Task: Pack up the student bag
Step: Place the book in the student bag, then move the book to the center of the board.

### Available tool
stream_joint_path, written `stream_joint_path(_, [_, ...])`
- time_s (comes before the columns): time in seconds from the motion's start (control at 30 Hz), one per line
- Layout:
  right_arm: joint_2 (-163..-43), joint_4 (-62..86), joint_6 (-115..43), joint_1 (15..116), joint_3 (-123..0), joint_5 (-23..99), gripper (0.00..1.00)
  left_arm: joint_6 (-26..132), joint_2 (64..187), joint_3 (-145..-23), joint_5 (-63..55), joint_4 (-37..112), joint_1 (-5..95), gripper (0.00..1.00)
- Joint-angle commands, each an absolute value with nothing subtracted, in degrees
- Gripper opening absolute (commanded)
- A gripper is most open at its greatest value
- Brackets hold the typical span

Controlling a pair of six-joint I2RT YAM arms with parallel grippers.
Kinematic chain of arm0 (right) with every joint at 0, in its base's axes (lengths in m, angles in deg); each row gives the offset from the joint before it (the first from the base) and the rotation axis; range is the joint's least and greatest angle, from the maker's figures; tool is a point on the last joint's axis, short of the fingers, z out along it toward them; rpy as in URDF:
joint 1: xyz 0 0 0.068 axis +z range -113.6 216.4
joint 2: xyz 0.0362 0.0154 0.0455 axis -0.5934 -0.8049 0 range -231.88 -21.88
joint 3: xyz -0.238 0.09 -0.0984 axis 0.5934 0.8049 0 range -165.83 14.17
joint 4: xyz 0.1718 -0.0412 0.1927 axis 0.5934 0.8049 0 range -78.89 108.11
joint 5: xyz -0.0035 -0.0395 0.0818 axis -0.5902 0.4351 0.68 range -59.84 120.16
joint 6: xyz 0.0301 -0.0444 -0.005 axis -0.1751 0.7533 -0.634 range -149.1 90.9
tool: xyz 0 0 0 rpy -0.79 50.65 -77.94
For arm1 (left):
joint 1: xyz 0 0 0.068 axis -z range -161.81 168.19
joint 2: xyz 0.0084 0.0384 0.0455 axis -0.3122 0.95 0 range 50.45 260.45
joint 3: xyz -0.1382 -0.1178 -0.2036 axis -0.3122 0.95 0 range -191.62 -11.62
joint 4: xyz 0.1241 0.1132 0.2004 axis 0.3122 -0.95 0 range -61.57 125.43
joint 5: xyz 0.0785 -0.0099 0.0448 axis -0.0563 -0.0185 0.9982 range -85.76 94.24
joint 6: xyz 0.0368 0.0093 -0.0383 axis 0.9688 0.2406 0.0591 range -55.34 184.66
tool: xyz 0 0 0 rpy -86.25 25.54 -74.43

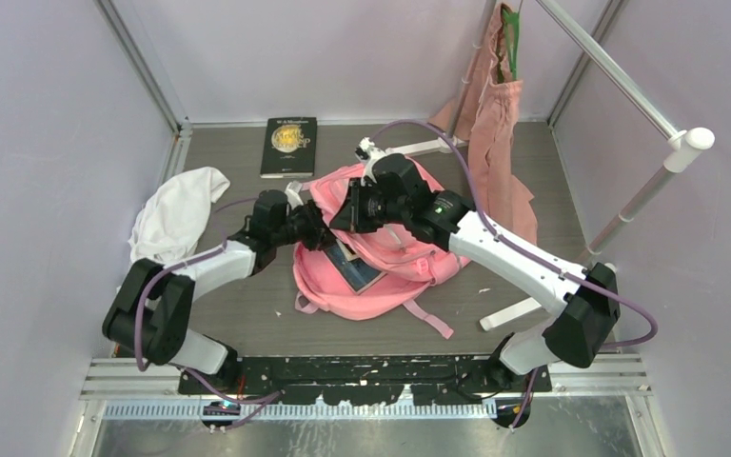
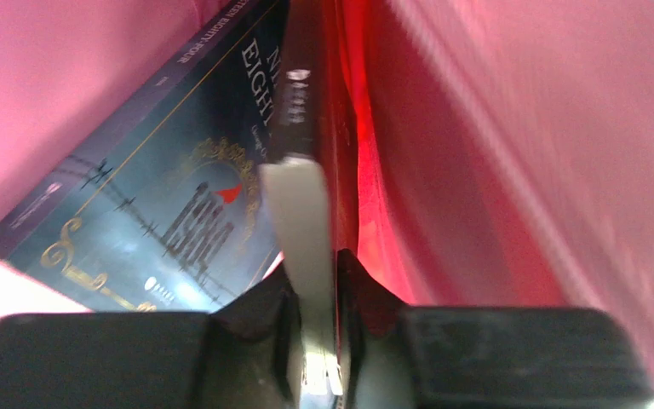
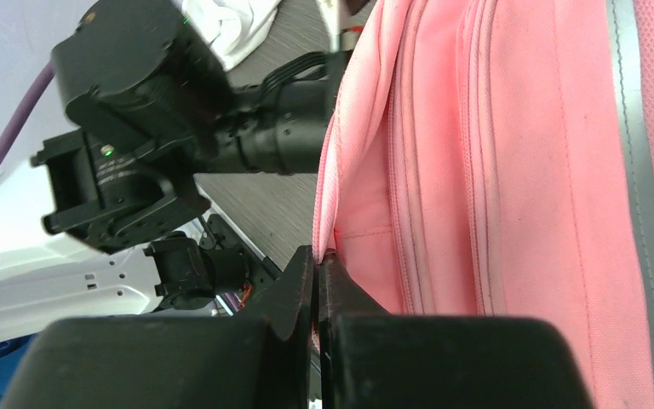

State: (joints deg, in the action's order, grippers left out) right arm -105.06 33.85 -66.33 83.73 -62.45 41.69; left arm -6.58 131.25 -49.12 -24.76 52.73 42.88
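The student bag (image 1: 381, 286), a large pink backpack, lies in the middle of the table with its mouth open to the left. My left gripper (image 1: 316, 231) reaches into that mouth. In the left wrist view it (image 2: 315, 266) is shut on a thin book seen edge-on (image 2: 302, 213), with pink lining all around. Beside it inside the bag lies a dark blue book (image 2: 162, 213) with a white-lettered cover; its corner (image 1: 360, 273) shows through the opening. My right gripper (image 3: 317, 256) is shut on the bag's opening rim (image 3: 332, 187), holding it up (image 1: 345, 217).
A black book (image 1: 288, 145) lies at the back of the table. A white cloth (image 1: 176, 214) is bunched at the left. A dusty-pink tote (image 1: 495, 143) hangs on a white rack (image 1: 628, 95) at the back right, whose foot (image 1: 509, 314) lies right of the bag.
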Motion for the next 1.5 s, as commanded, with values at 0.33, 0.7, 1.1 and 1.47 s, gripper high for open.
stream_joint_path(0.33, [-101.3, 25.7, -67.0, 84.7, -62.8, 42.5, 0.01, 7.9, 118.6, -57.7, -23.2, 29.2, 44.8, 0.91])
stream_joint_path(0.7, [-101.5, 28.1, -65.9, 84.7, -59.3, 41.4, 0.01, 19.8, 102.6, -62.4, -11.0, 3.3, 39.4, 1.00])
stream_joint_path(1.1, [-102.2, 42.9, -58.8, 84.8, -51.3, 35.8, 0.51, 24.4, 111.2, -69.7, -11.6, 1.1, 30.7, 1.00])
stream_joint_path(1.47, [-100.6, 41.6, -58.2, 84.7, -55.7, 28.7, 0.72, 29.1, 127.1, -84.6, -9.4, 2.0, 30.6, 0.95])
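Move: The left hand, inside the student bag's mouth, still has the book by its edge; the book's middle lies about 4 cm ahead, 8 to its right and 4 below, the bag's middle some 12 right, 3 back and 9 below. The blue book in the bag is about 6 right, 6 back and 7 below, and the black book on the table 21 ahead, 9 left and 13 below. From the right hand, already pinching the flap's edge, the bag's middle is about 10 right, 5 back and 20 below. The left fingers let go of the book, opening wide, then the hand draws out of the bag's mouth some 14 cm to the left and up, its fingers tipping about 30 degrees further down. The right hand keeps its pinch and waits, then lowers the flap about 11 cm over the bag while drawing right and slightly back, opens its fingers to release it, and begins to rise. ##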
